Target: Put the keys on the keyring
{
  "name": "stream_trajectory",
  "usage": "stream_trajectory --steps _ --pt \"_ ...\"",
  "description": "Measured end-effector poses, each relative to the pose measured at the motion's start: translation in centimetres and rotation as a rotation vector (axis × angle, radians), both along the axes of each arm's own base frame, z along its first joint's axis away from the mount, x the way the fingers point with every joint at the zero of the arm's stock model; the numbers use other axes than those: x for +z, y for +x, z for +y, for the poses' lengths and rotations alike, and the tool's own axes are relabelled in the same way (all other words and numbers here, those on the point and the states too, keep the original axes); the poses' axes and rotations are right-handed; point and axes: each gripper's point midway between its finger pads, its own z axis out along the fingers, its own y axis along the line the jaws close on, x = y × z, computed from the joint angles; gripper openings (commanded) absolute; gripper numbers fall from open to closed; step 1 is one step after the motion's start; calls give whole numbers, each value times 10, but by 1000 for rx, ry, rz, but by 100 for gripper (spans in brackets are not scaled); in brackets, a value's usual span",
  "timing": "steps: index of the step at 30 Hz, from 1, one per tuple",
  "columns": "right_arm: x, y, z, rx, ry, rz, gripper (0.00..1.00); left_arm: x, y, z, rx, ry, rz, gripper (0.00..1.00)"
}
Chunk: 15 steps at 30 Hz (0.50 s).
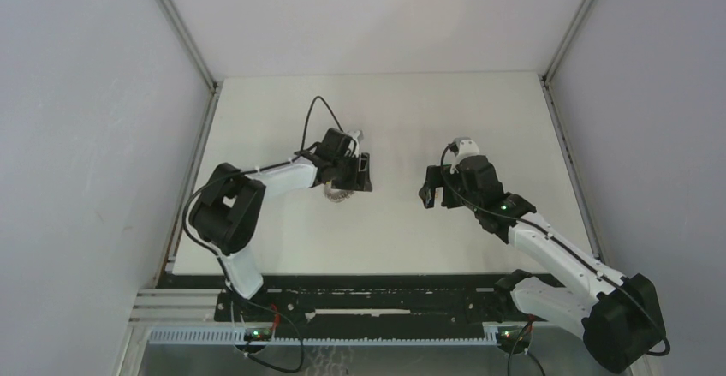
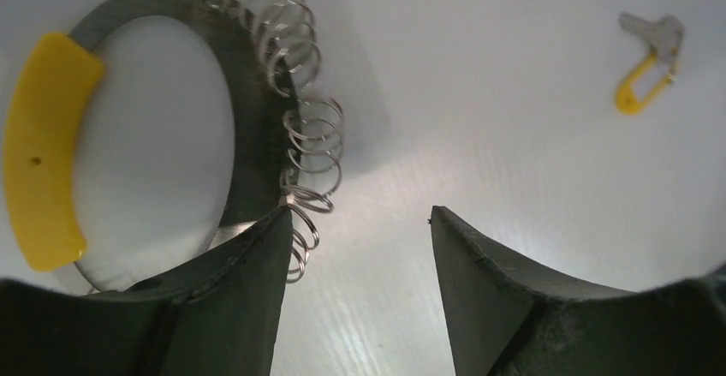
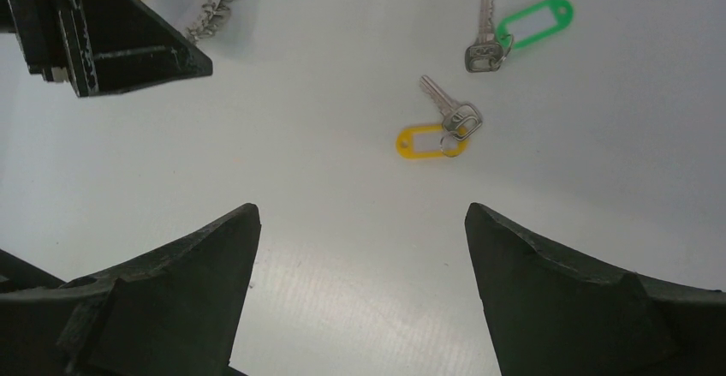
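The keyring (image 2: 257, 119) is a large dark grey ring with a yellow section (image 2: 47, 149) and a row of small wire rings (image 2: 300, 76) along its rim. It lies on the white table under my left gripper (image 2: 360, 213). That gripper is open: its left finger (image 2: 231, 290) covers the ring's rim and some of the small wire rings show between the jaws. Two keys lie apart on the table, one with a green tag (image 3: 514, 29), one with a yellow-orange tag (image 3: 441, 128), ahead of my open, empty right gripper (image 3: 360, 209). The top view shows both grippers, left (image 1: 364, 173) and right (image 1: 431, 194), facing each other.
The white table (image 1: 385, 239) is walled by grey panels on the left and right. In the right wrist view the left gripper's black fingers (image 3: 103, 33) fill the top left corner. The yellow-tagged key (image 2: 651, 59) also shows at the upper right of the left wrist view.
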Motion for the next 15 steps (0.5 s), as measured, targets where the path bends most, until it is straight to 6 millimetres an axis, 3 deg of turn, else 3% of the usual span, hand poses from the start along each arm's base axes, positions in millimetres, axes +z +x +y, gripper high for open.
stream_trajectory --steps 5,10,15 --pt "0 -1 1 3 -1 0 90 15 -20 -26 -42 -86 10 69" --pt "0 -1 2 6 -2 -1 88 50 -39 -57 -107 -185 -42 69" --pt "-2 -3 10 39 -4 -2 86 92 -38 -47 -80 -210 -156 69"
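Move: The keyring lies some 8 cm to the left of the left hand, about 2 cm ahead and 3 cm below the hand point, its small wire rings right beside the nearer fingertip. The yellow-tagged key is about 17 cm to that hand's right, roughly 1 cm back. From the right hand, the yellow-tagged key is about 9 cm straight ahead and 11 cm down; the green-tagged key is about 7 cm beyond it and 3 cm farther right. Backing off to the right at first, then climbing faster and faster, the left hand leaves the keyring's wire rings: about 9 cm up in all, some 5 cm right and 4 cm back, with a slight swing back left and forward at the end. The wrist rolls its left side down and tips up a little, some 15 degrees in all; the fingers stay part open and empty, coming clear of the rings. ##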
